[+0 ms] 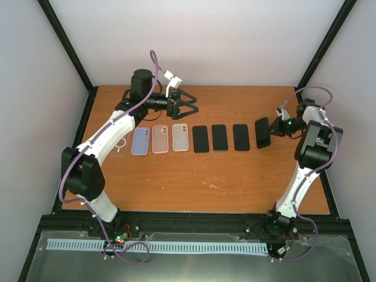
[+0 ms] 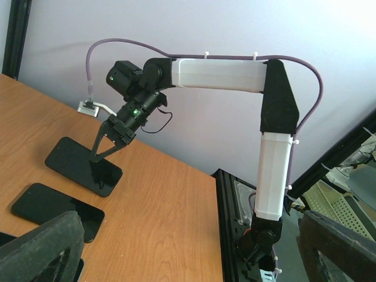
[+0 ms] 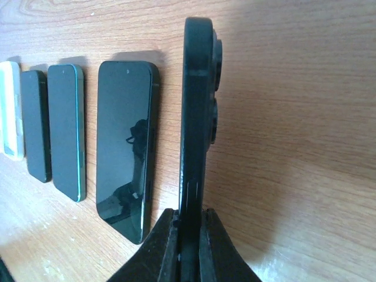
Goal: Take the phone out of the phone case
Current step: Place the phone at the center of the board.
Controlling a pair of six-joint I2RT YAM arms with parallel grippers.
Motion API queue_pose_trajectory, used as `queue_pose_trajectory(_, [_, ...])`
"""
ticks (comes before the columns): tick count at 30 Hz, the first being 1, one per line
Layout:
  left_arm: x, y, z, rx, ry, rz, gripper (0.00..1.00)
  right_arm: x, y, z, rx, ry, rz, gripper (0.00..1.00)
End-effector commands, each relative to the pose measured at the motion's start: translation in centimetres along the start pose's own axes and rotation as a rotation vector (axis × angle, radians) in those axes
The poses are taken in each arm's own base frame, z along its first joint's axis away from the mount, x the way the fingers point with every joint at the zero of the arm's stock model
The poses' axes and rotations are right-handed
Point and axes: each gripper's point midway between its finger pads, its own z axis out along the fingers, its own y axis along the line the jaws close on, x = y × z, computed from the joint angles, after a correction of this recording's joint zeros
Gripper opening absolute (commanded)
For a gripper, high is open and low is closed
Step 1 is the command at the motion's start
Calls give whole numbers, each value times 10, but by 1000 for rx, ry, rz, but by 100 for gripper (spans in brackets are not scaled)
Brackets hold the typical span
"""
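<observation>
My right gripper (image 1: 274, 127) (image 3: 189, 234) is shut on the middle of a long edge of a black phone (image 1: 262, 133) (image 3: 197, 111). The phone is held at a tilt just above the wood, camera bumps facing right. No case shows around it. The left wrist view also catches the phone (image 2: 82, 167), tilted in that gripper (image 2: 111, 144). Several empty phone cases lie in a row on the left; the nearest is pale (image 1: 180, 137), then pink (image 1: 160, 139). My left gripper (image 1: 189, 106) (image 2: 191, 252) hangs open and empty above the back of the table, behind the cases.
Three black phones lie flat in a row between the cases and the held phone, one (image 1: 241, 137) (image 3: 126, 147) closest to it. Black frame rails (image 1: 329, 194) border the table (image 1: 194, 176). The right arm's white links (image 2: 223, 73) rise at the table's right edge.
</observation>
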Motion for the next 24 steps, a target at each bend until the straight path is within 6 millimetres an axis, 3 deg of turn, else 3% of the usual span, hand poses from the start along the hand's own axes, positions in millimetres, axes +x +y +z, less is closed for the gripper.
queue_pose_trajectory(1, [-6,-3,0,21,-5,14,100,-2,4,5,-76,11,48,3])
queue_pose_trajectory(5, [-4,-2,1,21,-3,13,100,-2,-7,10,-40,24,57,7])
queue_pose_trajectory(11, [-5,-1,1,17,-3,11,100,-3,-20,9,18,30,59,21])
queue_pose_trajectory(20, [-7,7,0,-25,-7,3,100,-5,-26,-2,86,23,34,45])
queue_pose_trajectory(24, [-8,17,-6,-74,-10,-9,100,-7,-27,-11,123,8,18,61])
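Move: The right hand still pinches a black phone by its right edge, tilted. Its spot on the board lies about 4 cm to the hand's left, 2 cm back and 5 cm below. The nearest phone in the row lies about 10 cm left of that spot and level with it, and the next phone another 10 cm left. From the left hand the spot is roughly 34 cm right, 7 cm ahead and 33 cm below. The right hand sinks about 2.5 cm, drifts slightly right, and opens halfway, letting the phone down onto the board. ##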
